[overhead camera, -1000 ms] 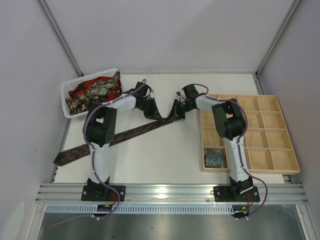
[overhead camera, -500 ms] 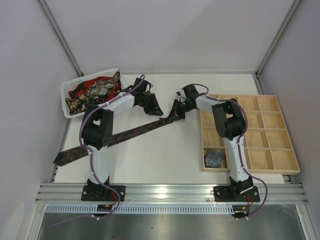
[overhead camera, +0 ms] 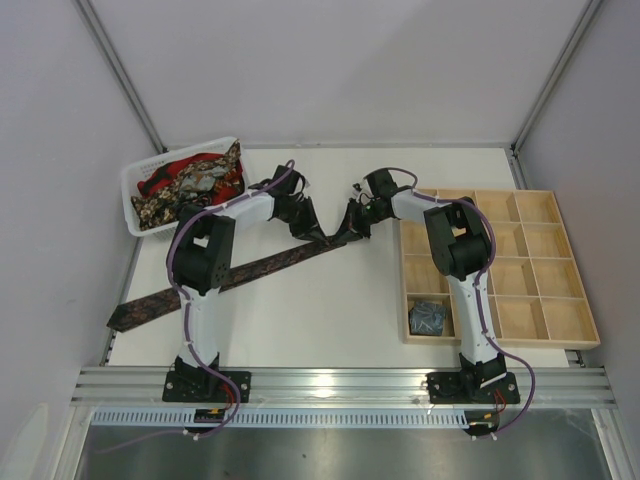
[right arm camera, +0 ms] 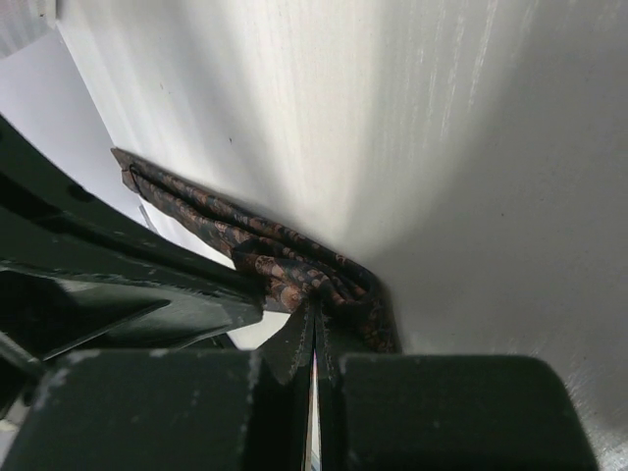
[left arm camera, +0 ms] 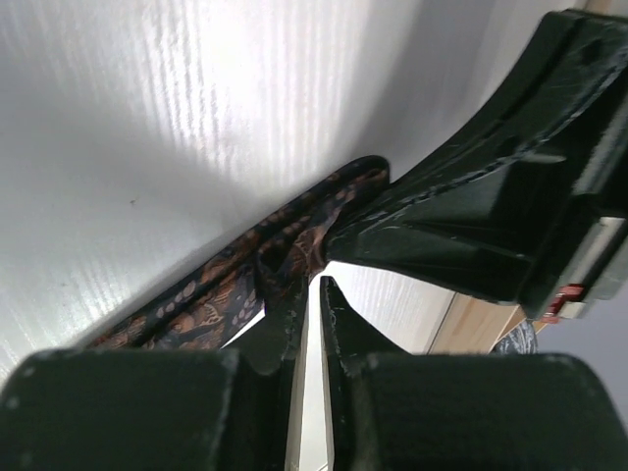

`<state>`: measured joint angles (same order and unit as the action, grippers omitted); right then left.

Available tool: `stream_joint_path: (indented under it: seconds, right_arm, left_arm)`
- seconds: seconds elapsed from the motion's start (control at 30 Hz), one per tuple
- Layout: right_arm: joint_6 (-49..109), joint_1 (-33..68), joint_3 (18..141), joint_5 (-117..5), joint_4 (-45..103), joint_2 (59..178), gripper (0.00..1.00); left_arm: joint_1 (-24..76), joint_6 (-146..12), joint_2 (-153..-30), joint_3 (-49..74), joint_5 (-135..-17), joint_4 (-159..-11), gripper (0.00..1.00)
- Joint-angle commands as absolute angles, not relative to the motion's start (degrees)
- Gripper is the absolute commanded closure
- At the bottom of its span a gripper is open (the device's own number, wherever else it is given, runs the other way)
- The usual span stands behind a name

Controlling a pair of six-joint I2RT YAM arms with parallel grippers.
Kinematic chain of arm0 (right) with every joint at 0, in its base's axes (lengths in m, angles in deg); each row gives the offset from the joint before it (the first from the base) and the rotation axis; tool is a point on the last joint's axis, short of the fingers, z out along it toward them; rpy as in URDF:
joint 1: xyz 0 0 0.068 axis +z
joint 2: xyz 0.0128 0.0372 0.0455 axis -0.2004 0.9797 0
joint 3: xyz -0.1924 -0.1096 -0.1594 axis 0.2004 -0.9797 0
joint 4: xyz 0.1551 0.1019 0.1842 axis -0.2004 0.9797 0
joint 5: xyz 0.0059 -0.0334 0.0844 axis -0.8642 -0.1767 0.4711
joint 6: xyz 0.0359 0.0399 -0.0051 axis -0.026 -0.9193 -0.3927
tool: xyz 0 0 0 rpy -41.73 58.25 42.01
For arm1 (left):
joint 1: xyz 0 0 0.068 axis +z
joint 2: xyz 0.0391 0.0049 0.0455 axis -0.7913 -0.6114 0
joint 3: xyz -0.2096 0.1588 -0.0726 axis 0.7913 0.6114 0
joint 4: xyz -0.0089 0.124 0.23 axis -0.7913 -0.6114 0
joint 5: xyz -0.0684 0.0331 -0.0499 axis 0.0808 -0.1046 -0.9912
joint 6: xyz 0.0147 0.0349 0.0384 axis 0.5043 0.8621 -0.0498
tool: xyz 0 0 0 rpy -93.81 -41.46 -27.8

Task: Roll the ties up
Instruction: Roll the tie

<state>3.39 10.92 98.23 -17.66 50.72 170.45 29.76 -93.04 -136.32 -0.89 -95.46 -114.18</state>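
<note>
A long dark brown patterned tie (overhead camera: 230, 272) lies diagonally across the table, its wide end at the front left. Its far end is folded into a small bunch between both grippers. My right gripper (overhead camera: 348, 228) is shut on that bunch; in the right wrist view the fabric (right arm camera: 245, 235) is pinched at the tips of the gripper (right arm camera: 315, 309). My left gripper (overhead camera: 318, 230) faces it from the left. Its jaws stand nearly together, a thin slit between them, and the tips of the gripper (left arm camera: 309, 283) press against the fold of the tie (left arm camera: 226, 294).
A white basket (overhead camera: 130, 200) at the back left holds more ties (overhead camera: 190, 180), red and gold-black. A wooden compartment tray (overhead camera: 590, 330) fills the right side, with a rolled grey-blue tie (overhead camera: 428, 316) in a near-left cell.
Half a second ago my left gripper had lifted up and to the left, away from the fold. It has since come back down onto the tie's end. The right gripper has not moved.
</note>
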Motion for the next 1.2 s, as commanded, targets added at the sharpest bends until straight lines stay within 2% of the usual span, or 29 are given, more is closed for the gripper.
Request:
stream_joint_path:
  seconds: [0.0, 0.2, 0.33, 0.53, 0.6, 0.63, 0.73, 0.9, 1.17]
  right_arm:
    - [4.7, 10.3, 98.6, -19.2, 51.2, 171.4, 1.0]
    - [5.1, 10.2, 100.4, -18.5, 52.6, 170.8, 1.0]
    - [6.1, 9.6, 102.0, -18.7, 54.6, 169.3, 0.94]
    - [10.4, 7.7, 104.3, -19.7, 58.7, 167.8, 0.77]
    - [12.4, 7.0, 105.4, -20.0, 60.7, 168.0, 0.67]
    - [13.8, 6.8, 105.7, -19.9, 61.1, 168.5, 0.59]
    - [15.6, 6.3, 106.9, -18.5, 62.5, 169.9, 0.49]
    - [16.9, 6.3, 105.5, -16.5, 60.9, 170.3, 0.47]
    - [17.8, 6.8, 104.5, -11.8, 58.6, 173.2, 0.5]
  left_arm:
    - [29.5, -92.0, -136.1, 0.5, -95.6, -112.9, 0.88]
    - [29.8, -91.2, -136.5, 2.0, -94.8, -113.0, 0.88]
    - [29.8, -91.0, -136.8, 2.4, -94.7, -113.0, 0.88]
    - [30.4, -90.9, -137.5, 2.8, -94.8, -112.7, 0.88]
    - [30.5, -90.9, -137.6, 3.0, -95.1, -112.4, 0.88]
    - [30.6, -90.9, -137.7, 3.0, -95.3, -112.3, 0.89]
    - [30.7, -90.8, -137.9, 3.1, -95.4, -112.3, 0.88]
    - [30.9, -90.7, -138.0, 4.4, -95.7, -111.9, 0.88]
    - [31.5, -90.5, -137.7, 6.0, -96.1, -110.8, 0.88]
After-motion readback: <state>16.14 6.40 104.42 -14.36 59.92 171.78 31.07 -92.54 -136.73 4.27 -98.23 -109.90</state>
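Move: The black tie's folded end lies about 3 cm to the left hand's right, level fore and aft and some 2 cm below it. The right hand already pinches that end, whose middle is about 2 cm to its left, level ahead and about 1 cm lower. From the right hand, the wooden tray's middle is some 35 cm right and 7 cm back, and the grey tie in its corner cell about 19 cm right and 21 cm back. Down by about 2 cm and slightly back, the left hand settles its nearly shut fingertips onto the folded layers of the black tie and keeps them there. Meanwhile the right hand opens to about half and comes free of the end, going right about 4 cm with some forward and a little up, then eases back left and backward by under a centimetre. ##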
